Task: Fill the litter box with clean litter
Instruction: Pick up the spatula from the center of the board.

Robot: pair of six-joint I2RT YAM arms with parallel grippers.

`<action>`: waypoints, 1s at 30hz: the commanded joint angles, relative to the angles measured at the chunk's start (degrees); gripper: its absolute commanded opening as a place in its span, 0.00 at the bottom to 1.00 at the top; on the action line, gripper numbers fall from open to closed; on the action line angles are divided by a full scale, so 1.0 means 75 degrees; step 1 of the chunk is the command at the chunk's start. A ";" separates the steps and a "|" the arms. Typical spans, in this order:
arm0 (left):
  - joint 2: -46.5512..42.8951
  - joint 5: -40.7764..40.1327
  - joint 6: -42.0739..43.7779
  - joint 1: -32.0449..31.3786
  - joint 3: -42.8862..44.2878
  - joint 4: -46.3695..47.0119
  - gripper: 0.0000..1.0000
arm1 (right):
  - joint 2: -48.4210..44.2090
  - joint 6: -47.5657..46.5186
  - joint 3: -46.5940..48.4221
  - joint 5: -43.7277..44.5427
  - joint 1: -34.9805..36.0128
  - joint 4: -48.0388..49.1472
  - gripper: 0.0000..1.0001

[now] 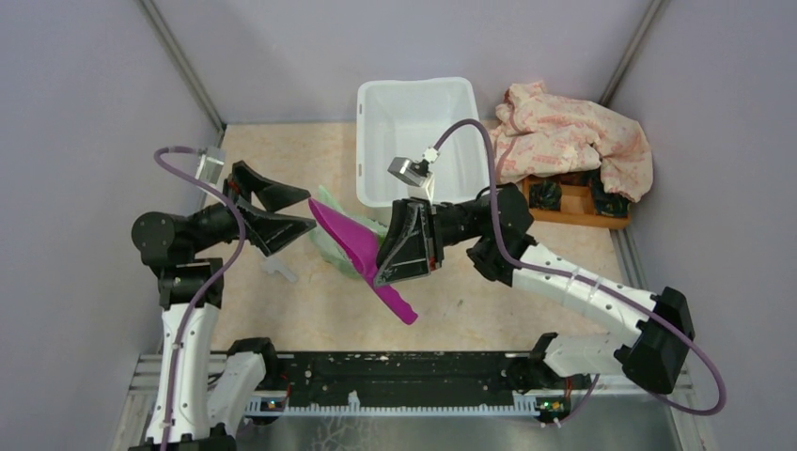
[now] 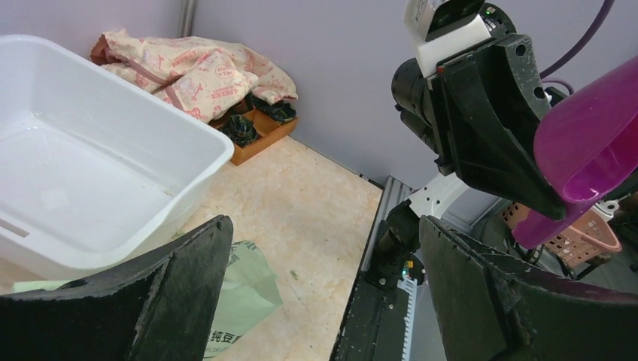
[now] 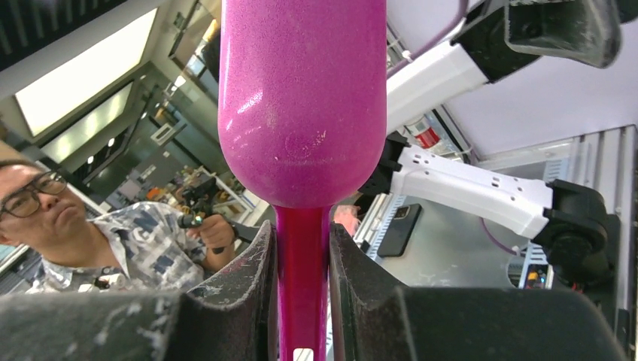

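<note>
The litter box [image 1: 414, 99] is a white tub at the back centre, and its inside [image 2: 83, 180] looks bare. No clean litter shows in any view. A magenta scoop [image 1: 346, 237] hangs above the table in front of the box, with my right gripper [image 1: 387, 268] shut on its handle [image 3: 302, 286]. The scoop's bowl [image 3: 301, 98] fills the right wrist view and also shows at the right edge of the left wrist view [image 2: 594, 143]. My left gripper [image 1: 310, 211] is open and empty [image 2: 323, 226], its tips just left of the scoop's bowl.
A pale green printed bag [image 1: 329, 246] [image 2: 244, 282] lies flat under the scoop and beside the box. A wooden tray [image 1: 573, 209] half covered by a patterned cloth [image 1: 573, 136] stands at the back right. A small white piece [image 1: 279, 271] lies on the table. Grey walls close in on both sides.
</note>
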 commanded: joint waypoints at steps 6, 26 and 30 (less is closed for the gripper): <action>0.0264 0.0119 -0.0737 -0.0034 -0.0051 0.2151 0.99 | 0.0318 0.1067 0.0323 -0.0163 0.0234 0.1952 0.00; 0.0508 0.0606 -0.3463 -0.0870 -0.0164 0.5698 0.99 | 0.0834 -0.0303 0.0363 0.0031 -0.0017 0.0303 0.00; 0.0497 0.0480 -0.3210 -0.0992 -0.0197 0.5483 0.99 | 0.1064 0.0014 0.0255 -0.0068 -0.0017 0.0637 0.00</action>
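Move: Off to the right of the open left hand, the held spatula's middle lies about 9 cm across, some 10 cm nearer the base and roughly level, its blade slanting towards the left fingers. The litter bag is about 10 cm ahead of that hand, 5 cm right and 34 cm down; the litter box about 26 cm ahead, 19 cm right and 33 cm lower. From the right hand, the left gripper lies some 12 cm ahead, 11 cm left, about level. Bringing the two hands together around the spatula's blade, the left arm rises and draws back about 6 cm, turning some 15 degrees clockwise with a slight roll, fingers wide open. The right hand keeps its pinch on the spatula's neck, eases about a centimetre back and up, then sinks roughly 4.5 cm while carrying the spatula left and forward about 3 cm towards the left fingers. ##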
